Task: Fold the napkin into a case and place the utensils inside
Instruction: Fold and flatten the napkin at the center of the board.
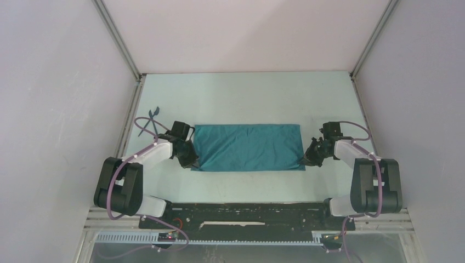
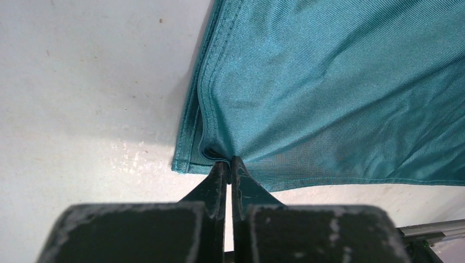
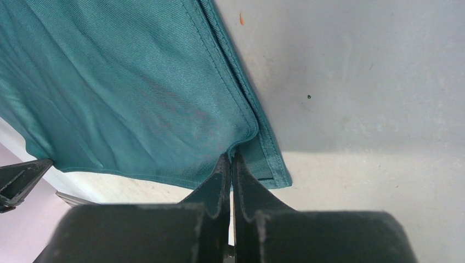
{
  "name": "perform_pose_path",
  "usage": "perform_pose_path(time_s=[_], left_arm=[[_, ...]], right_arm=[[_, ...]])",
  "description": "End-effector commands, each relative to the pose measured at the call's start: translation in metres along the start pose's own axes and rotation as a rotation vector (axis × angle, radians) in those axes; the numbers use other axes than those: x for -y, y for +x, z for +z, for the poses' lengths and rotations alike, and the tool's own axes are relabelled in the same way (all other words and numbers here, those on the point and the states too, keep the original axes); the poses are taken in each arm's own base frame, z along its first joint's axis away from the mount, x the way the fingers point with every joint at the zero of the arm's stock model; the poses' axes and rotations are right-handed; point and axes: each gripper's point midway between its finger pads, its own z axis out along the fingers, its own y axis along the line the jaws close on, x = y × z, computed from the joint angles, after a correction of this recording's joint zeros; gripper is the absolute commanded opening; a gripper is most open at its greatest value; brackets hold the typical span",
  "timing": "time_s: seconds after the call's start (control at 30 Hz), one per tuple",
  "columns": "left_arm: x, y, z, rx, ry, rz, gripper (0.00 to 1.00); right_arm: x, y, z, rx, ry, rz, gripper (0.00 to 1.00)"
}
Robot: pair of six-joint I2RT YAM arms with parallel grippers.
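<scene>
The teal napkin (image 1: 249, 147) lies as a wide rectangle, two layers thick, in the middle of the table. My left gripper (image 1: 192, 163) is shut on its near left corner. In the left wrist view the gripper (image 2: 229, 161) pinches the upper layer of the napkin (image 2: 329, 82), which is pulled into creases. My right gripper (image 1: 307, 160) is shut on the near right corner. In the right wrist view the gripper (image 3: 231, 156) pinches the top layer of the napkin (image 3: 126, 98), with the lower hem flat beside it. Thin dark blue utensils (image 1: 149, 123) lie crossed at the far left.
The pale table (image 1: 247, 98) is boxed in by white walls with metal frame posts (image 1: 118, 38) at the back corners. A black base plate (image 1: 247, 215) and a slotted rail run along the near edge between the arm bases.
</scene>
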Motion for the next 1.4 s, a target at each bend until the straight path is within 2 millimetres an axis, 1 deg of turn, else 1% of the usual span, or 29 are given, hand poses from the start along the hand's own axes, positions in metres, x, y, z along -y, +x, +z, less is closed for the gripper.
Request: perform_pose_path(time_s=[0.0, 0.13, 0.27, 0.4, 0.43, 0.47, 0.6, 0.73, 0.77, 0.8, 0.93, 1.07, 1.13, 1.17, 1.2, 1.23, 1.3, 1.37], left_arm=[[0.001, -0.005, 0.002, 0.017, -0.004, 0.011, 0.00], [0.002, -0.006, 0.001, 0.022, -0.002, 0.014, 0.00], [-0.001, -0.009, -0.003, 0.041, -0.020, 0.012, 0.00], [-0.004, -0.010, -0.008, 0.059, -0.030, 0.016, 0.02], [-0.005, -0.010, -0.010, 0.068, -0.036, 0.015, 0.04], [-0.006, -0.011, -0.011, 0.076, -0.042, 0.015, 0.08], [-0.007, -0.009, -0.018, 0.074, -0.044, 0.017, 0.24], [-0.010, -0.005, -0.034, 0.101, -0.036, 0.019, 0.41], [-0.012, -0.005, -0.038, 0.111, -0.039, 0.022, 0.44], [-0.013, -0.005, -0.041, 0.119, -0.047, 0.024, 0.47], [-0.009, -0.011, -0.055, 0.145, -0.043, 0.035, 0.50], [0.003, -0.017, -0.062, 0.162, 0.010, 0.049, 0.51], [0.013, -0.021, -0.059, 0.162, 0.053, 0.057, 0.51], [0.018, -0.021, -0.053, 0.146, 0.069, 0.058, 0.51], [0.022, -0.021, -0.049, 0.138, 0.091, 0.059, 0.51], [0.023, -0.020, -0.041, 0.116, 0.094, 0.053, 0.51], [0.021, -0.019, -0.027, 0.101, 0.080, 0.044, 0.52], [0.013, -0.016, -0.015, 0.088, 0.052, 0.040, 0.52]], right_arm=[[0.003, -0.005, 0.004, 0.020, 0.007, -0.007, 0.00], [0.003, -0.004, 0.005, 0.015, 0.006, -0.006, 0.00], [0.004, -0.004, 0.004, 0.018, 0.008, -0.011, 0.00], [0.005, -0.003, 0.003, 0.021, 0.012, -0.012, 0.00], [0.005, -0.003, 0.003, 0.022, 0.009, -0.011, 0.00], [0.005, -0.003, 0.003, 0.020, 0.009, -0.010, 0.00], [0.005, 0.000, 0.002, 0.015, 0.010, -0.007, 0.01], [0.006, 0.002, -0.003, 0.022, 0.019, 0.006, 0.10], [0.006, 0.003, -0.004, 0.026, 0.020, 0.010, 0.14], [0.005, 0.002, -0.006, 0.031, 0.021, 0.013, 0.21], [0.004, 0.002, -0.017, 0.061, 0.027, 0.020, 0.40], [0.001, 0.002, -0.031, 0.104, 0.041, 0.010, 0.50], [-0.006, -0.002, -0.037, 0.144, 0.030, -0.024, 0.57], [-0.013, -0.002, -0.039, 0.151, 0.002, -0.042, 0.61], [-0.019, -0.004, -0.040, 0.155, -0.025, -0.054, 0.63], [-0.026, -0.003, -0.039, 0.146, -0.045, -0.072, 0.65], [-0.036, 0.001, -0.034, 0.113, -0.064, -0.107, 0.68], [-0.040, 0.004, -0.023, 0.067, -0.085, -0.122, 0.70]])
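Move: Each hand still pinches a near corner of the napkin's folded-over top layer, almost down on the board. The bottom layer's near-left corner lies about 3 cm left and 1 cm back of the left hand, its near-right corner some 3 cm right and 2 cm back of the right hand. The napkin's middle is roughly 20 cm right and 7 cm ahead of the left hand; the crossed utensils lie about 19 cm left and 18 cm ahead of that hand. The left hand settles a touch, then its fingers open about halfway and let go of the top layer's corner while it rises about 4.5 cm, easing left and slightly back away from the napkin, before swinging forward and right and starting down again with the fingers still apart. The right hand keeps its corner down longer, creeping a little lower, then opens to about two thirds, releases it and lifts some 4 cm off the cloth, a little back, tipping its fingertips slightly forward and swinging left over the napkin at the end. ##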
